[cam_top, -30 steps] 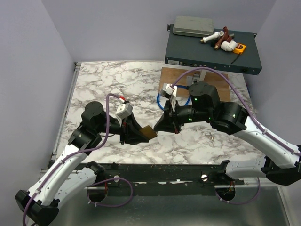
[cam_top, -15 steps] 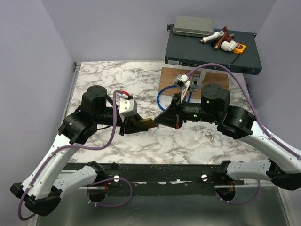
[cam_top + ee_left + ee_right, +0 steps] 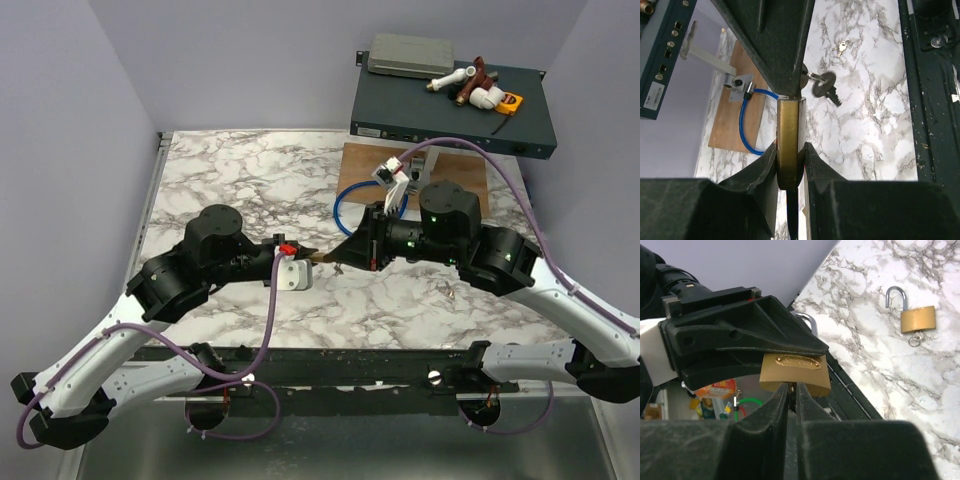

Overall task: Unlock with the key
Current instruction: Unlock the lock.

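Note:
A brass padlock (image 3: 788,125) (image 3: 796,371) hangs in the air over the marble table, and my left gripper (image 3: 790,150) (image 3: 306,262) is shut on its flat sides. Its silver shackle (image 3: 809,321) shows behind the left fingers (image 3: 740,340). My right gripper (image 3: 791,388) (image 3: 336,256) meets the padlock's underside, just opening to let go of the key, of which only a sliver (image 3: 791,386) shows between the tips. A spare key (image 3: 823,86) dangles on a ring beside the right fingers (image 3: 775,40).
A second brass padlock (image 3: 916,318) lies on the marble with its shackle open. Small loose keys (image 3: 452,293) lie near the right arm. A blue cable loop (image 3: 343,206), a wooden board (image 3: 455,165) and a dark equipment box (image 3: 450,110) are at the back right.
The left wrist has rolled over, turning the padlock, and its white camera block now hangs below. Both grippers rose and stay joined at the padlock; the right arm barely moved lately.

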You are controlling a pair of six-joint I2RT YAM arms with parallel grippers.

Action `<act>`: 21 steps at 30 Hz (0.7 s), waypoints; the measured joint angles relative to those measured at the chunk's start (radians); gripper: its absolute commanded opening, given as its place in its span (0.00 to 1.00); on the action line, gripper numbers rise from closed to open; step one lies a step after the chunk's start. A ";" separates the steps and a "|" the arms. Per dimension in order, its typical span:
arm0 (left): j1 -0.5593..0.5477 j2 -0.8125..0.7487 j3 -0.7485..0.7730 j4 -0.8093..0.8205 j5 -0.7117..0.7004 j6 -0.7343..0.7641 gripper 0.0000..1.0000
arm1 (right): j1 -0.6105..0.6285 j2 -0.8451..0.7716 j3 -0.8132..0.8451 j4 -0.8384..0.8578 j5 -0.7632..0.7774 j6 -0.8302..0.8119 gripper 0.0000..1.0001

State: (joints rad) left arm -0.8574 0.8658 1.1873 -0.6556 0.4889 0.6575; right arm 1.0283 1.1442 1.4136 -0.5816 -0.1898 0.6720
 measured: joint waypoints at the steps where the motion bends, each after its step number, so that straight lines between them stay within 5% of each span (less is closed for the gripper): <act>1: -0.003 0.000 0.000 0.003 -0.008 0.005 0.00 | 0.000 0.000 0.001 -0.001 0.008 0.000 0.26; 4: -0.006 0.007 0.009 0.002 -0.015 -0.020 0.00 | 0.001 -0.002 0.014 -0.007 0.021 -0.029 0.46; 8: -0.009 0.026 0.051 0.000 0.026 -0.102 0.00 | 0.008 -0.030 0.029 -0.012 0.032 -0.120 0.57; 21: 0.034 0.093 0.107 0.021 0.363 -0.484 0.00 | 0.013 -0.123 -0.019 0.102 -0.081 -0.385 0.68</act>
State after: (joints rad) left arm -0.8234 0.9588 1.2945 -0.6346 0.8520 0.1734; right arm 1.0416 1.0214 1.3941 -0.4797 -0.2710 0.2871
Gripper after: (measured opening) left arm 0.201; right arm 0.674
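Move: My left hand still pinches the padlock, its body about 1 cm to the right of the hand point; the key sits some 4 cm to the right, 1 cm ahead and 1 cm lower. My right hand has that key between its shut pads, with the held padlock roughly 3 cm to its left, 1 cm ahead and 1 cm below. From the right hand, the open padlock on the table lies about 9 cm ahead, 14 cm left and some 22 cm down. I open my right fingers to about two thirds and let go of the key, then draw that hand up about 5 cm, a little right and back, rolling it some 25 degrees so its forward side lifts. My left hand keeps its pinch on the padlock and carries it back about 6 cm, up 3 cm and slightly right, rolling it the opposite way by about 30 degrees, forward side down. ##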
